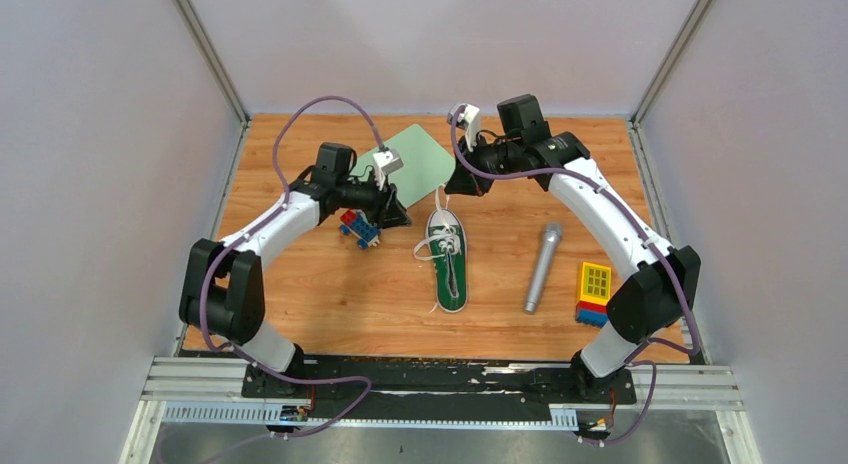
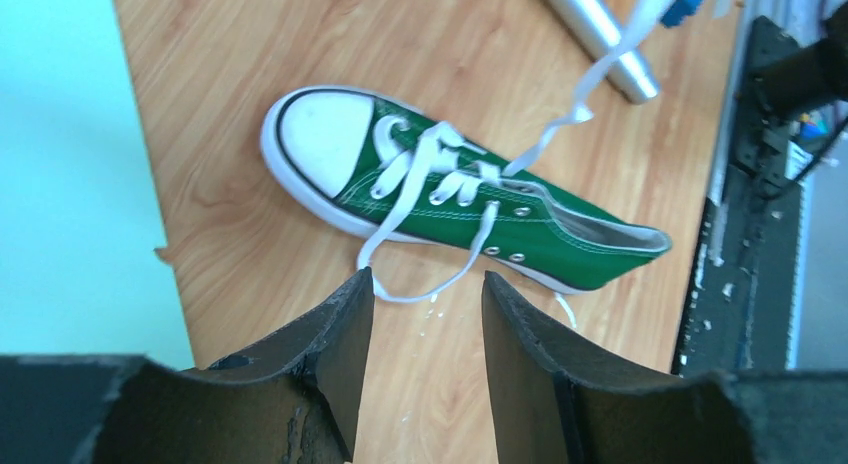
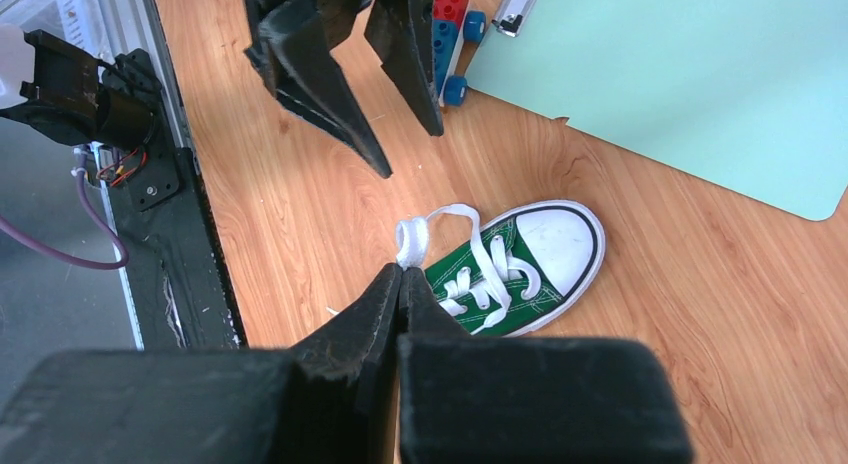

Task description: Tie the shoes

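The green shoe (image 1: 447, 262) lies in the middle of the table with its white toe cap toward the back. My right gripper (image 1: 453, 188) hovers just behind the toe, shut on a white lace (image 3: 412, 239) that rises slack from the eyelets. In the right wrist view its jaws (image 3: 402, 271) are pressed together on the lace end above the shoe (image 3: 520, 259). My left gripper (image 1: 397, 213) hangs left of the toe, open with nothing between its fingers. In the left wrist view the gripper (image 2: 427, 277) is above bare wood just short of a loose lace loop (image 2: 415, 296) beside the shoe (image 2: 540, 234).
A mint green mat (image 1: 422, 156) lies at the back centre. A small stack of toy bricks (image 1: 360, 228) sits under the left arm. A grey microphone (image 1: 543, 267) lies right of the shoe, and a yellow, red and blue brick (image 1: 593, 294) beyond it.
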### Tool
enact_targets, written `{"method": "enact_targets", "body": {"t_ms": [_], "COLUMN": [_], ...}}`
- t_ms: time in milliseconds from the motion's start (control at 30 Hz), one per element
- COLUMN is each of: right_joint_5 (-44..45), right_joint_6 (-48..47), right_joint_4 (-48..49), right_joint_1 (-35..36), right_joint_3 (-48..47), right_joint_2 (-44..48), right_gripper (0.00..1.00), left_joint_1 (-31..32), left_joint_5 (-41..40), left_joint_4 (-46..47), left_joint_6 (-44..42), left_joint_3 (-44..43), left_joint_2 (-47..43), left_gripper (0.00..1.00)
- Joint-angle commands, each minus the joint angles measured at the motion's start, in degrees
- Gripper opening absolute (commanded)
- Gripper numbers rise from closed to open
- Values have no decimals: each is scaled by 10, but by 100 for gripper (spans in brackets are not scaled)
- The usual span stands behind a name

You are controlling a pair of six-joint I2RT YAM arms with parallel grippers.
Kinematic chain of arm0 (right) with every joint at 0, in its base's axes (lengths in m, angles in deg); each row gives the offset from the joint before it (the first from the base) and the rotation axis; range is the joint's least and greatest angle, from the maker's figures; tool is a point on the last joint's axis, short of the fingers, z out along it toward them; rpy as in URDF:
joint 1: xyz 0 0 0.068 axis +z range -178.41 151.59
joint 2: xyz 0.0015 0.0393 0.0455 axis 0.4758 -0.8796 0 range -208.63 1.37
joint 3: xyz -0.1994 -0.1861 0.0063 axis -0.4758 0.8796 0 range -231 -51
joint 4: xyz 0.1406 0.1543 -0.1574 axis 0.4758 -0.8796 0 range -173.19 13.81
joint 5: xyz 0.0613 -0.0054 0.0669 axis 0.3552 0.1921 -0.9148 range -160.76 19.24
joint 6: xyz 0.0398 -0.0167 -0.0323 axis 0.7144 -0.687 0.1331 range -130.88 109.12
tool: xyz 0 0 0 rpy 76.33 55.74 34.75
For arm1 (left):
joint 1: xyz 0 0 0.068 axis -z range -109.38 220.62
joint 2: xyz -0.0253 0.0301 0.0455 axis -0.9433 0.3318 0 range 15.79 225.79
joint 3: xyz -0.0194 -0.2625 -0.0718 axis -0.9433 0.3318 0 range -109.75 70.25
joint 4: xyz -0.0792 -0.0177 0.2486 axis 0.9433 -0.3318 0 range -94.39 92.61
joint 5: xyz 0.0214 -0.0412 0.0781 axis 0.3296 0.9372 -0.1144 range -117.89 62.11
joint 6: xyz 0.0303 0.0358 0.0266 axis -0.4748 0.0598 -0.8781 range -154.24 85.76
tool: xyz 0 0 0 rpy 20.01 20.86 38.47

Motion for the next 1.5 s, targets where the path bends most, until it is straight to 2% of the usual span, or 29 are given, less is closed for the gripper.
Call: {"method": "enact_targets", "body": {"t_ms": [0,167,300,567,767,933,1033,1233,1367,1467], "right_joint_5": [-20,-17,-16,-12,-9,-15,-19,-21,-25,-30], "right_joint_6": [-1,9,22,32,36,38,40,44,41,43], "right_joint_4": [21,21,21,20,21,21,21,24,26,28], "right_joint_1": [-2,-5,-12,-25,-31,-39,-45,-49,-49,-49], "right_joint_3": [-3,4,12,28,28,28,29,31,30,24], "right_joint_2": [1,4,9,21,23,22,20,20,21,18], "right_gripper": [0,0,0,0,0,0,0,0,0,0], "left_joint_1": [0,32,46,79,99,107,111,111,92,76], "left_joint_5": [-50,-68,-48,-3,-13,6,-2,-26,-11,24], "left_joint_4": [116,173,197,182,189,152,142,127,127,135], "left_joint_6": [62,47,24,-38,-44,-67,-80,-67,-9,51], "left_joint_3": [52,34,6,-24,-35,-49,-53,-65,-78,-81], "left_joint_2": [9,72,115,153,180,196,199,198,181,163], "left_gripper": [52,48,43,37,33,31,27,9,0,0]}}
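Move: The empty left hand, half open, goes for the loose lace lying across the shoe's lacing: about 8 cm to its right, 9 cm below and roughly level fore and aft. The shoe's middle is some 5 cm back, 9 cm right and 12 cm down. The lace's side loop lies 2 cm right and 15 cm below; the toy car, 5 cm ahead, 11 cm left, 15 cm below. From the right hand, already gripping the other lace, the loose lace lies straight below, about 18 cm. The left hand drops some 8 cm with its fingers half open, then swings about 8 cm to the right over the front of the shoe, sinking a last little bit and turning roughly 10 degrees clockwise, and closes fully to pinch the loose lace at the lacing. Meanwhile the right hand keeps its shut grip on the other lace and eases about 3 cm to the right, slightly down and forward, drawing it away from the left side. ##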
